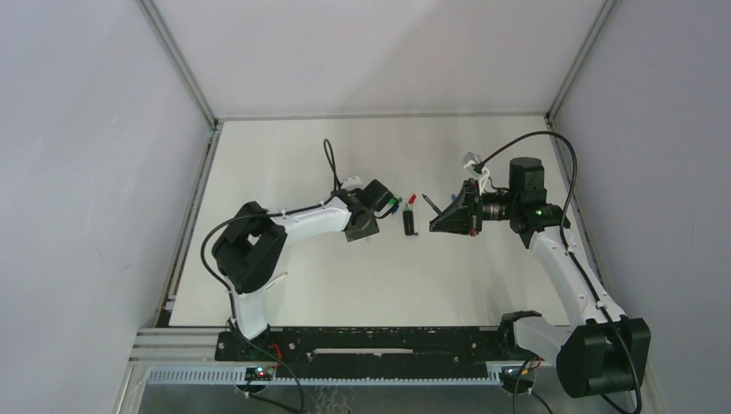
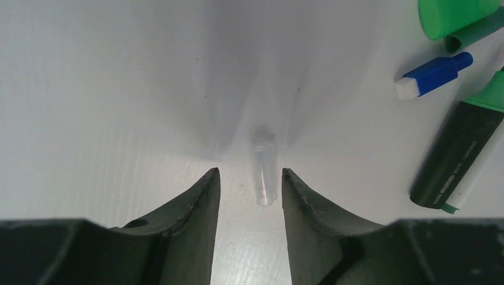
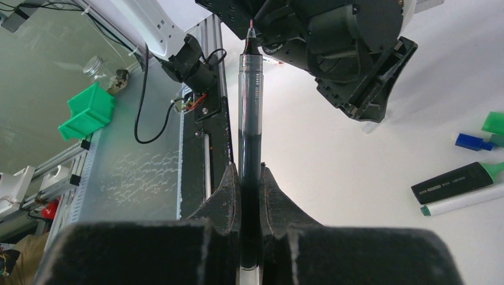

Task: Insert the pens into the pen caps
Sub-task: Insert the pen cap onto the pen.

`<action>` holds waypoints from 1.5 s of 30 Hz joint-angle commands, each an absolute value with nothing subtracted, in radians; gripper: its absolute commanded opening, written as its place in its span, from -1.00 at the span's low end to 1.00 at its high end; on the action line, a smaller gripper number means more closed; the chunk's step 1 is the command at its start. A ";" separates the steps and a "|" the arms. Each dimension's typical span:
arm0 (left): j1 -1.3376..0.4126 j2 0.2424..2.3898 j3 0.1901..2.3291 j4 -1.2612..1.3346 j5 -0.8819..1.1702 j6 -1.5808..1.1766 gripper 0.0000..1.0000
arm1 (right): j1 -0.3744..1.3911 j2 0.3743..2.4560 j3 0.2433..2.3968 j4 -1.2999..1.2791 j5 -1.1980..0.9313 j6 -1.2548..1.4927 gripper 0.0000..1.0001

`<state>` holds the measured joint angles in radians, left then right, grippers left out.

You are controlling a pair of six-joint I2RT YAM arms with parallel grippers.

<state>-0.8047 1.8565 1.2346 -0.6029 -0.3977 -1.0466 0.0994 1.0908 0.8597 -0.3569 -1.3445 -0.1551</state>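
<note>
A clear pen cap (image 2: 264,175) lies on the white table between the fingertips of my left gripper (image 2: 249,172). The jaws stand open, with a gap on each side of the cap. Off to the right lie a blue cap (image 2: 434,75), a green cap (image 2: 454,15) and a black-barrelled marker (image 2: 460,151) with a green end. My right gripper (image 3: 249,169) is shut on a slim dark pen (image 3: 249,113) held above the table, its tip pointing toward the left arm. In the top view the right gripper (image 1: 441,220) faces the left gripper (image 1: 369,220).
A black marker (image 1: 409,224) and a small red cap (image 1: 412,199) lie between the two grippers. A white pen (image 3: 463,202) lies beside the black marker (image 3: 454,181). Grey walls enclose the table (image 1: 345,285) on the left, back and right.
</note>
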 commanded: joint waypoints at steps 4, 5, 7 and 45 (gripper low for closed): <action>-0.807 1.914 1.338 -0.639 -0.401 -1.037 -0.14 | 0.095 1.069 0.898 -0.354 -1.361 -0.176 -1.00; -0.807 1.919 1.342 -0.640 -0.398 -1.037 -0.16 | 0.095 1.069 0.898 -0.354 -1.361 -0.176 -1.00; -0.805 1.931 1.348 -0.640 -0.394 -1.037 -0.20 | 0.095 1.069 0.897 -0.354 -1.361 -0.176 -1.00; -0.794 1.869 1.209 -0.541 -0.319 -0.751 -0.70 | 0.093 1.063 0.898 -0.353 -1.370 -0.174 -1.00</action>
<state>-0.7979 1.9396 1.2972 -0.5961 -0.3527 -0.8665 0.0982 1.0859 0.8597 -0.3573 -1.3483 -0.1551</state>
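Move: Just under the left hand lies the clear pen cap, roughly 1 cm to its right, level with it fore and aft, and some 2 cm below. The blue cap lies about 7 cm ahead and 8 cm right of the hand, the green block 9 cm ahead and 7 cm right, and the black highlighter 4 cm ahead and 11 cm right. From the right hand, the clear pen cap is about 9 cm ahead, 16 cm left and 24 cm below. Sinking about 1.5 cm and easing roughly 1 cm right and 1 cm forward, the left hand settles its half-open fingers around the clear pen cap on the table. The fingers narrow on the way down, pause, then close and pinch the cap by its sides, the grip effort rising; the hand then turns some 10 degrees clockwise. The right hand stays put, keeping hold of the black pen. ##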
